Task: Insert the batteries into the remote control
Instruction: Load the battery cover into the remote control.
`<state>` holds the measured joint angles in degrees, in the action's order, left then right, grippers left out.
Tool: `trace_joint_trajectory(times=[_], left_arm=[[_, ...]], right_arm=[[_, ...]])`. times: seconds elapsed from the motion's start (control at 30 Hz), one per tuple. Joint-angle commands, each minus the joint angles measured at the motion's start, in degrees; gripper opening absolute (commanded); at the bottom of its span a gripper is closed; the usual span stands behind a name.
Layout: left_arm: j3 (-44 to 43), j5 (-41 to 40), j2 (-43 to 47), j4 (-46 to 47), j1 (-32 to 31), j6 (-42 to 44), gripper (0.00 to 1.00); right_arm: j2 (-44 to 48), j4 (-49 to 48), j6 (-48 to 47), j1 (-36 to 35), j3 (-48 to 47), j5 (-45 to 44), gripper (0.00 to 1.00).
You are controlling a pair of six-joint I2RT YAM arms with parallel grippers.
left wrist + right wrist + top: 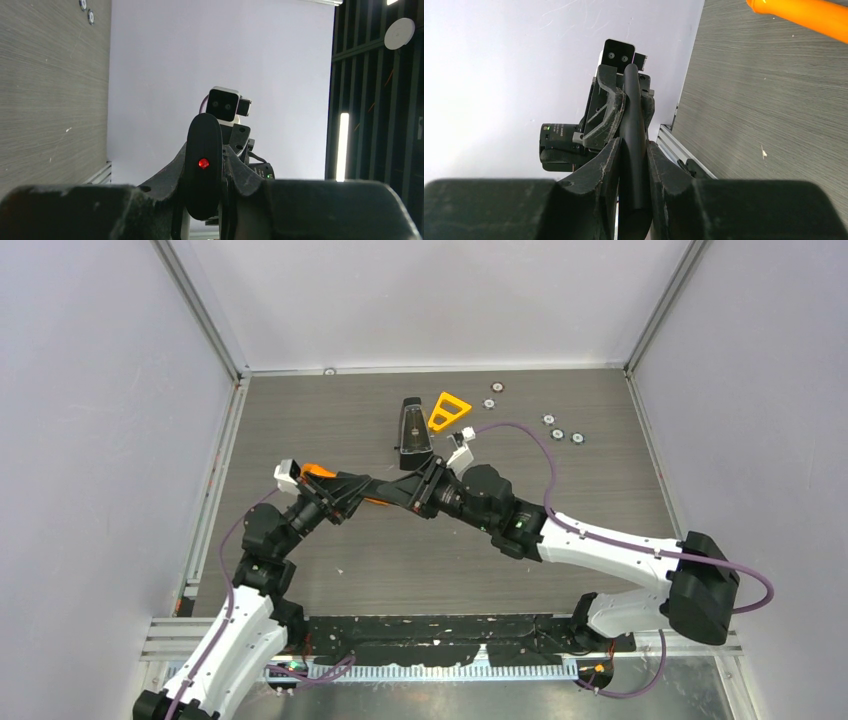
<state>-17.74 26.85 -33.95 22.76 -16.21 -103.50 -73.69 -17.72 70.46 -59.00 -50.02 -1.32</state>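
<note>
The remote control [398, 492], a slim black bar, is held in the air over the middle of the table between both grippers. My left gripper [366, 491] is shut on one end. In the left wrist view the remote control [203, 145] stands end-on between my left gripper's [205, 181] jaws, with a red light glowing on it. My right gripper [423, 487] is shut on the other end. In the right wrist view the remote control [634, 125] runs edge-on between the right gripper's [633, 167] jaws, which press on both sides. The batteries are out of view.
A tapered black case [411, 427] and an orange triangle [449, 410] lie behind the grippers. Several silver discs [558, 433] are scattered at the back right. An orange tool [318, 470] lies under the left gripper; the orange tool [799, 12] also shows in the right wrist view.
</note>
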Motion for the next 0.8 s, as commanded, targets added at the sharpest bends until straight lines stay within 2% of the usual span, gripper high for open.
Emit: trace_joint_trajectory(times=[0.0,0.13,0.2,0.33,0.47,0.53,0.67,0.77], left_arm=[[-4.69,9.05,1.54,4.31,-1.99,1.95,0.00],[-4.22,7.97,1.85,3.66,-1.99,3.54,0.00],[-3.92,6.80,2.29,2.05,-1.90,5.19,0.00],[-3.02,4.14,2.73,-1.40,-1.90,9.43,0.00],[-1.97,3.17,2.52,-2.81,-1.83,12.55,0.00],[-1.60,3.56,2.41,-2.75,-1.82,14.07,0.00],[-1.45,5.66,2.18,-2.85,-1.81,18.15,0.00],[-2.80,9.62,1.42,-3.14,-1.81,23.97,0.00]], right_arm=[[-4.07,4.08,-2.27,-1.51,-2.32,0.52,0.10],[-3.81,4.14,-2.43,-1.51,-1.77,0.45,0.14],[-2.54,4.36,-2.69,-1.44,-0.99,0.49,0.19],[2.94,5.16,-4.11,-1.02,1.87,0.48,0.42],[10.05,4.87,-8.68,-0.67,5.32,2.42,0.76],[14.09,5.33,-11.80,-0.52,6.62,3.25,0.88],[22.05,8.78,-16.37,0.12,8.54,3.00,0.98],[25.94,10.97,-19.21,1.15,8.77,5.19,0.99]])
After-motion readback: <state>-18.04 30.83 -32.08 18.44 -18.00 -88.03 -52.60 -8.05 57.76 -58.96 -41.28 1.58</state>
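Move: The two hands still hold the remote between them, its middle roughly 3 cm right of the left hand and level with it. The battery cover is between the right fingers, about 5 cm right and 1 cm back of the left hand. On the table some 25 cm below, the orange tube lies about 14 cm ahead and 10 cm left of the right hand, and the black tapered box about 28 cm ahead and 4 cm right of that hand. Rightward and back, after barely creeping at first, the right hand draws away from the covered end of the remote: its fingers open wide to let go as it goes about 7 cm right and 5 cm back, dipping a little and then rising past its starting height. The left hand keeps its grip, easing back and down about 2 cm while rolling some 15 degrees. ##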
